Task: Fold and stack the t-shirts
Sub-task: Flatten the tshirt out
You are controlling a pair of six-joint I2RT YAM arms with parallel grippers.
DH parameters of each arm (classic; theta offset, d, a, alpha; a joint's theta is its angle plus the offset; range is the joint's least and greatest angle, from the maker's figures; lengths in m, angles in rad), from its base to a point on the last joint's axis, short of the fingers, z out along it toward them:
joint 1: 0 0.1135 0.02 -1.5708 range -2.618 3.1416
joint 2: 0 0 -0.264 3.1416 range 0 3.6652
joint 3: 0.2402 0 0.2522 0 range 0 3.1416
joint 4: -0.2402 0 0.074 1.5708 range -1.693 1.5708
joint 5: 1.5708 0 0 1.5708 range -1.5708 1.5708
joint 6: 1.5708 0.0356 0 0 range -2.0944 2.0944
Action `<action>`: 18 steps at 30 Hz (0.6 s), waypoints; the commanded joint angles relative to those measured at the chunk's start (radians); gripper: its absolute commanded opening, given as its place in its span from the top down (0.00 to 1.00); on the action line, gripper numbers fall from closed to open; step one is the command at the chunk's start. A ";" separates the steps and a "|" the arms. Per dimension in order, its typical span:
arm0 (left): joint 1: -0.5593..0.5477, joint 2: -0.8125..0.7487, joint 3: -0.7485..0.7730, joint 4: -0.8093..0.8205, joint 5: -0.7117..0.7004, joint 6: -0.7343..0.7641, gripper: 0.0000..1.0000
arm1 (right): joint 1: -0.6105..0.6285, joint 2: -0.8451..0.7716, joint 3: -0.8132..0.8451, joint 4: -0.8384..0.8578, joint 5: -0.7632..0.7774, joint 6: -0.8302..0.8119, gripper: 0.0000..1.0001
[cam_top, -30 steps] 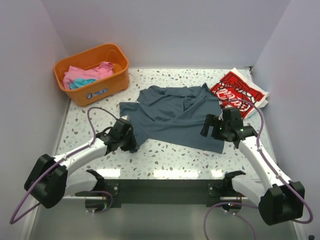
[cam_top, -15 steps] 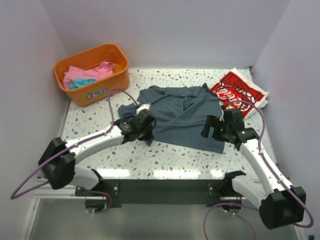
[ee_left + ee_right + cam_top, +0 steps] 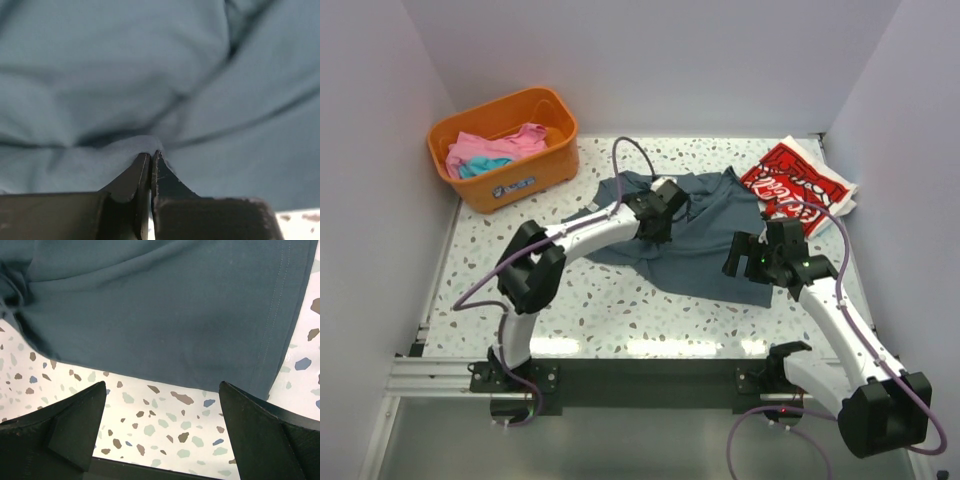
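Note:
The dark slate-blue t-shirt [image 3: 705, 250] lies rumpled in the middle of the table, its left part drawn over onto itself. My left gripper [image 3: 664, 206] reaches over its upper middle, shut on a pinched fold of that cloth [image 3: 145, 145], which fills the left wrist view. My right gripper [image 3: 744, 256] hovers open at the shirt's lower right corner, over its hem [image 3: 165, 315], with only speckled table between the fingers. A folded red t-shirt with white script [image 3: 792, 180] lies at the back right. Pink [image 3: 492, 147] and turquoise [image 3: 474, 167] t-shirts sit in the basket.
The orange plastic basket [image 3: 525, 182] stands at the back left corner. White walls close the table on the left, back and right. Bare speckled tabletop [image 3: 490, 270] shows to the left of and in front of the blue shirt.
My left gripper closed on the blue shirt's left edge and swept it right and away, across the shirt. The right arm has hardly moved.

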 commanded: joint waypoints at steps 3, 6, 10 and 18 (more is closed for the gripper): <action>0.111 -0.031 0.095 0.013 0.040 0.104 1.00 | -0.004 0.005 0.000 -0.024 0.026 -0.012 0.01; 0.107 -0.185 -0.065 0.048 0.043 0.107 1.00 | -0.004 0.014 0.005 -0.050 0.118 0.055 0.01; 0.094 -0.483 -0.433 0.118 0.093 0.107 1.00 | -0.008 -0.007 -0.008 -0.061 0.240 0.178 0.01; 0.059 -0.945 -0.736 -0.094 0.158 0.040 1.00 | -0.027 -0.050 -0.078 -0.157 0.411 0.316 0.01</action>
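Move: My left hand holds a gathered bit of the t-shirt over the shirt's middle, which is some 4 cm ahead and 5 cm to the right. I take that cloth to the bare table about 10 cm back, 13 cm left and 5 cm down; the orange basket stands some 20 cm ahead, 33 cm left. From my empty right hand, the shirt's near right corner is roughly 7 cm right, 3 cm back and 7 cm below, the red shirt some 21 cm ahead, 12 cm right. Keeping the cloth pinched, my left hand first swings about 5 cm forward while drifting left, then reverses and sweeps fast back and left, some 16 cm back from that turning point, climbing as it drags the cloth off the shirt's middle towards the near left. Meanwhile my open right hand slides right and slightly down to the near right corner, turning about 20 degrees clockwise. ##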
